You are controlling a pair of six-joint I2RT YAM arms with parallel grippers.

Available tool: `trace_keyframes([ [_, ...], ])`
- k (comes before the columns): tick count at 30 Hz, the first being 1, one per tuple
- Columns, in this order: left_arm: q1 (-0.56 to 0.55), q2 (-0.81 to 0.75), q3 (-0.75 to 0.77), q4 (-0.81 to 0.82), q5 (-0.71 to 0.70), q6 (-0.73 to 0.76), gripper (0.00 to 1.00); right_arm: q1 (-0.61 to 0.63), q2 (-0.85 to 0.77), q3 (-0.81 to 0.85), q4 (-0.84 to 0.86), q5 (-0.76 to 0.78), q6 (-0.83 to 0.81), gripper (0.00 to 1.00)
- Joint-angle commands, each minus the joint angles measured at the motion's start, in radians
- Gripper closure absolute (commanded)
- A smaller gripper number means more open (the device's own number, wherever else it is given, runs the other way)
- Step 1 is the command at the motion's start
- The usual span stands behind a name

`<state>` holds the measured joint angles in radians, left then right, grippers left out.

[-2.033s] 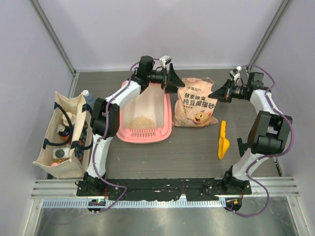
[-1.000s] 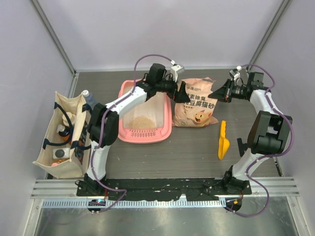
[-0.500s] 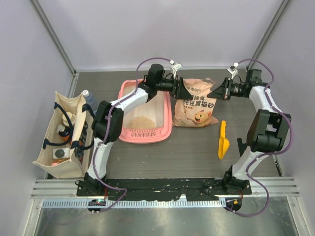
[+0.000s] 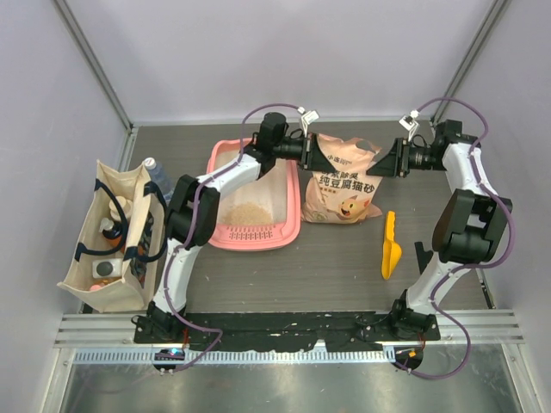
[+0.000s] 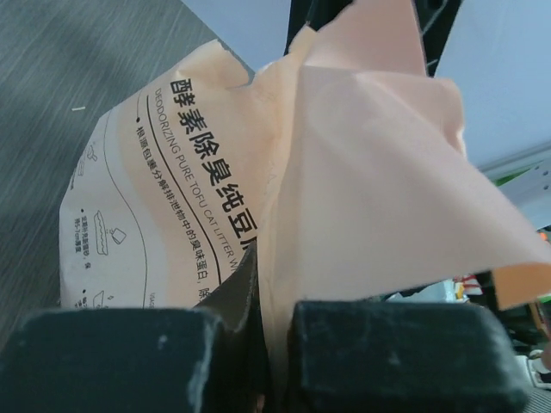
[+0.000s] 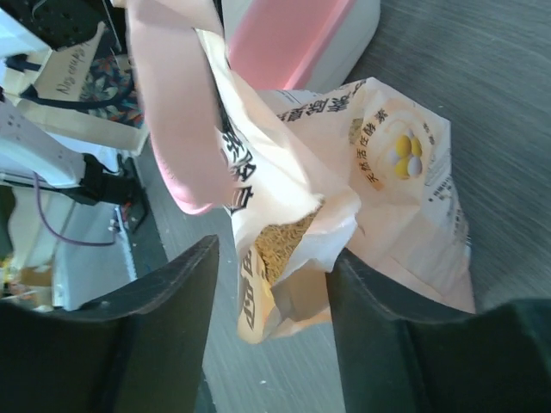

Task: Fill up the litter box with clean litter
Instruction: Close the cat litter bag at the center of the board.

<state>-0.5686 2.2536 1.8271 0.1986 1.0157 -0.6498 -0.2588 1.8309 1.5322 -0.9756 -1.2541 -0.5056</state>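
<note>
The pink litter box [image 4: 254, 243] lies left of centre with a small pile of clean litter [image 4: 248, 212] on its floor. Beside it on the right lies a peach litter bag [image 4: 344, 185]. My left gripper [image 4: 312, 151] is shut on the bag's top left corner, and the left wrist view shows the bag's film [image 5: 362, 172] pinched where the left gripper [image 5: 275, 344] closes. My right gripper [image 4: 385, 161] is at the top right corner. It stands open [image 6: 271, 292] around the torn mouth, where tan granules [image 6: 288, 237] show inside.
A yellow-orange scoop [image 4: 391, 248] lies on the table right of the bag. A beige tote bag [image 4: 116, 232] with bottles stands at the far left. Grey walls close in the back and sides.
My left arm swung right from over the tray and shut on the bag's left corner. My right gripper opened at the bag's right corner.
</note>
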Motion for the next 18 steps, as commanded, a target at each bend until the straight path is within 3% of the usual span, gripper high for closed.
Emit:
trace_keyframes([
  [1,0.022,-0.003,0.041,0.065,0.078,-0.066,1.0,-0.02,-0.076,0.023,-0.051,0.036,-0.119,0.39],
  [5,0.024,-0.003,0.044,0.084,0.077,-0.089,1.0,-0.056,-0.087,0.039,-0.051,0.032,-0.119,0.21],
  [11,0.024,-0.008,0.041,0.075,0.064,-0.09,1.0,-0.102,-0.093,0.037,-0.055,0.015,-0.106,0.18],
  [14,0.023,-0.011,0.037,0.071,0.066,-0.09,1.0,-0.1,-0.131,0.008,-0.175,0.022,-0.322,0.15],
  [18,0.026,-0.017,0.037,0.067,0.061,-0.09,1.0,-0.069,-0.159,-0.038,-0.219,0.033,-0.431,0.16],
])
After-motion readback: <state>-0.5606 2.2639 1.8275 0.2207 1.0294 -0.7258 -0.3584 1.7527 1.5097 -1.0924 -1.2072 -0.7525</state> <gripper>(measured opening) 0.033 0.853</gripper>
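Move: The cat litter bag, standing with its mouth up, has its middle about 3 cm to the right of the left hand, 2 cm back and 9 cm lower; the left fingers are already shut on its upper left edge. From the half-open right hand, the bag's middle is some 7 cm left, 3 cm back and 9 cm down. The yellow scoop lies roughly 16 cm back, 5 cm right and 18 cm below the right hand; the pink litter box is about 18 cm left, 4 cm back and 15 cm below the left hand. The bag's upper right edge comes free as the right hand draws off to the right by about 4 cm, then edges back a little over 1 cm, its already parting fingers spreading from half to nearly fully open and tipping down slightly. The left hand stays in place, still shut on the bag's upper left edge. ##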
